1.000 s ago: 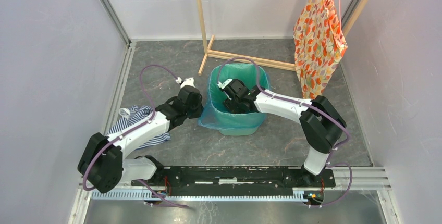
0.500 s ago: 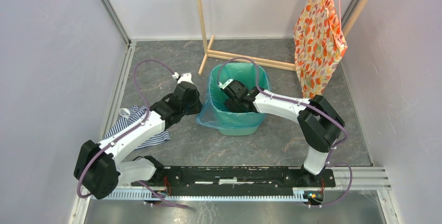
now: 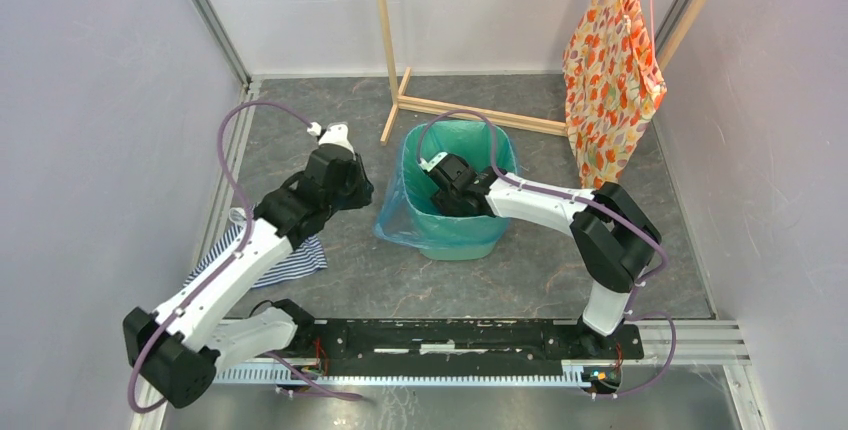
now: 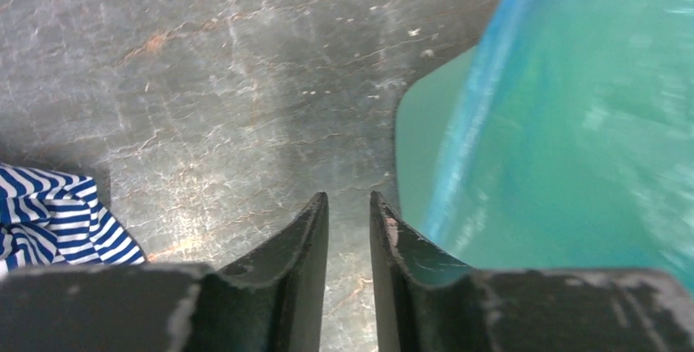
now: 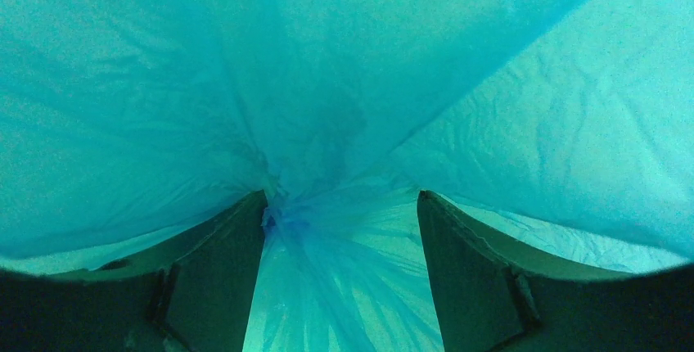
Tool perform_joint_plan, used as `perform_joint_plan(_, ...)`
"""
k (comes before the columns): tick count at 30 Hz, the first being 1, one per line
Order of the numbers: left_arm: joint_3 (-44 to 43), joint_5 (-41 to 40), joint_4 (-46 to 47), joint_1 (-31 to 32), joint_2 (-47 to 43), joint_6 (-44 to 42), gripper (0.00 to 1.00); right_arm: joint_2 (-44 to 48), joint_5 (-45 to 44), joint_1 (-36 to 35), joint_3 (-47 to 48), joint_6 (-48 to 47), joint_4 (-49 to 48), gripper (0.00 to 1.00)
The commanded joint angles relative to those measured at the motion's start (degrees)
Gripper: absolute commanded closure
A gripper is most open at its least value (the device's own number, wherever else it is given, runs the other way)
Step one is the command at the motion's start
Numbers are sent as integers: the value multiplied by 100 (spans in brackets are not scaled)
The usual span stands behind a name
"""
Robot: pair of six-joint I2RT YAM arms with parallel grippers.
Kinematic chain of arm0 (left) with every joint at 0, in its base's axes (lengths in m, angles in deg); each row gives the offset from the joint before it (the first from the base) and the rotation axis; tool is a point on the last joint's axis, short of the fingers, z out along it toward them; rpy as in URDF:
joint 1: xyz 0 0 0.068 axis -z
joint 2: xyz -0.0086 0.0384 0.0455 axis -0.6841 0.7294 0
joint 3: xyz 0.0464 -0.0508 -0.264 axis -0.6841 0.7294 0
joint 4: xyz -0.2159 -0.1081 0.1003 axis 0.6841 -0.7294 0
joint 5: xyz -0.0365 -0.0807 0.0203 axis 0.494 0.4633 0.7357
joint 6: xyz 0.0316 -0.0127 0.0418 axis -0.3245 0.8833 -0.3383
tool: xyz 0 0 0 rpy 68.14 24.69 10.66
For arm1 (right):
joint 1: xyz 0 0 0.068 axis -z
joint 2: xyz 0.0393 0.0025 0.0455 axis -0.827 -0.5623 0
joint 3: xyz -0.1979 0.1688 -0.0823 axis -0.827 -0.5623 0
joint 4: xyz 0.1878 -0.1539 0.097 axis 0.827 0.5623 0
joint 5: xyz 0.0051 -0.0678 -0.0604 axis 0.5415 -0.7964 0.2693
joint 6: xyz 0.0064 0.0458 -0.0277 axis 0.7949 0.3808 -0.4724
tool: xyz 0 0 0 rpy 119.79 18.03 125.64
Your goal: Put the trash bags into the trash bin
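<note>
The mint-green trash bin (image 3: 462, 242) stands mid-floor. The light-blue trash bag (image 3: 391, 222) lines it and drapes over its left rim. My right gripper (image 3: 447, 198) reaches down inside the bin. In the right wrist view it (image 5: 342, 196) is open, with the bag's gathered bottom (image 5: 327, 229) lying between the fingers and touching the left one. My left gripper (image 3: 358, 190) hovers just left of the bin. Its fingers (image 4: 348, 198) stand slightly apart over bare floor with nothing between them. The bag's edge (image 4: 483, 123) shows to its right.
A blue-and-white striped cloth (image 3: 270, 250) lies on the floor under my left arm, also seen at the left wrist view's lower left (image 4: 57, 213). A wooden stand (image 3: 395, 50) rises behind the bin. Orange floral fabric (image 3: 610, 80) hangs at the back right. Walls close in both sides.
My left arm has drawn back up and to the left, away from the bin's left side, and its jaws have parted a little. The right arm has stayed inside the bin.
</note>
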State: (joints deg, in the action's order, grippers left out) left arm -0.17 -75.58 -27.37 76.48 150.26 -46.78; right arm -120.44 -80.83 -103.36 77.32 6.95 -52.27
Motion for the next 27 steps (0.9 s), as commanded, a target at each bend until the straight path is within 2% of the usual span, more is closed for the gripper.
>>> perform_joint_plan(1,-386,738,-441,-12,-482,-316,72,-104,-56,11,-33,-33,144,26)
perform_joint_plan(8,185,2154,-49,-5,-838,30,86,-128,-30,17,-102,35,66,26)
perform_joint_plan(12,757,2620,560,65,-709,321,89,-127,-36,13,-95,58,50,26)
perform_joint_plan(19,1262,2534,1706,125,-27,625,90,-90,24,14,14,78,62,26)
perform_joint_plan(27,1030,1873,1691,131,401,554,89,91,169,12,358,45,324,24)
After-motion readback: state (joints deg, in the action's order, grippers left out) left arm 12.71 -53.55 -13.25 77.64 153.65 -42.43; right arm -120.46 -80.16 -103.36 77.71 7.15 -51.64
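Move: The bag's loose flap, hanging out over the bin's left side, lies about 6 cm to the right of the left hand, 4 cm back towards the base and 8 cm below. The bin's middle is about 19 cm to the right, 3 cm farther out and roughly 18 cm down; the striped towel lies about 20 cm left, 9 cm back, on the floor. From the right hand, inside the bag, the flap is some 10 cm left, 5 cm back and a little above. In a short arc over to the flap, the left hand lifts about 4 cm while drawing back and right, then sinks some 10 cm onto the bag's loose edge, easing forward a little at the end. On the way its wrist turns clockwise, rolls left side down and tips downward, and the fingers close nearly shut, the tips meeting the film. The right hand stays still and open inside the bag. ##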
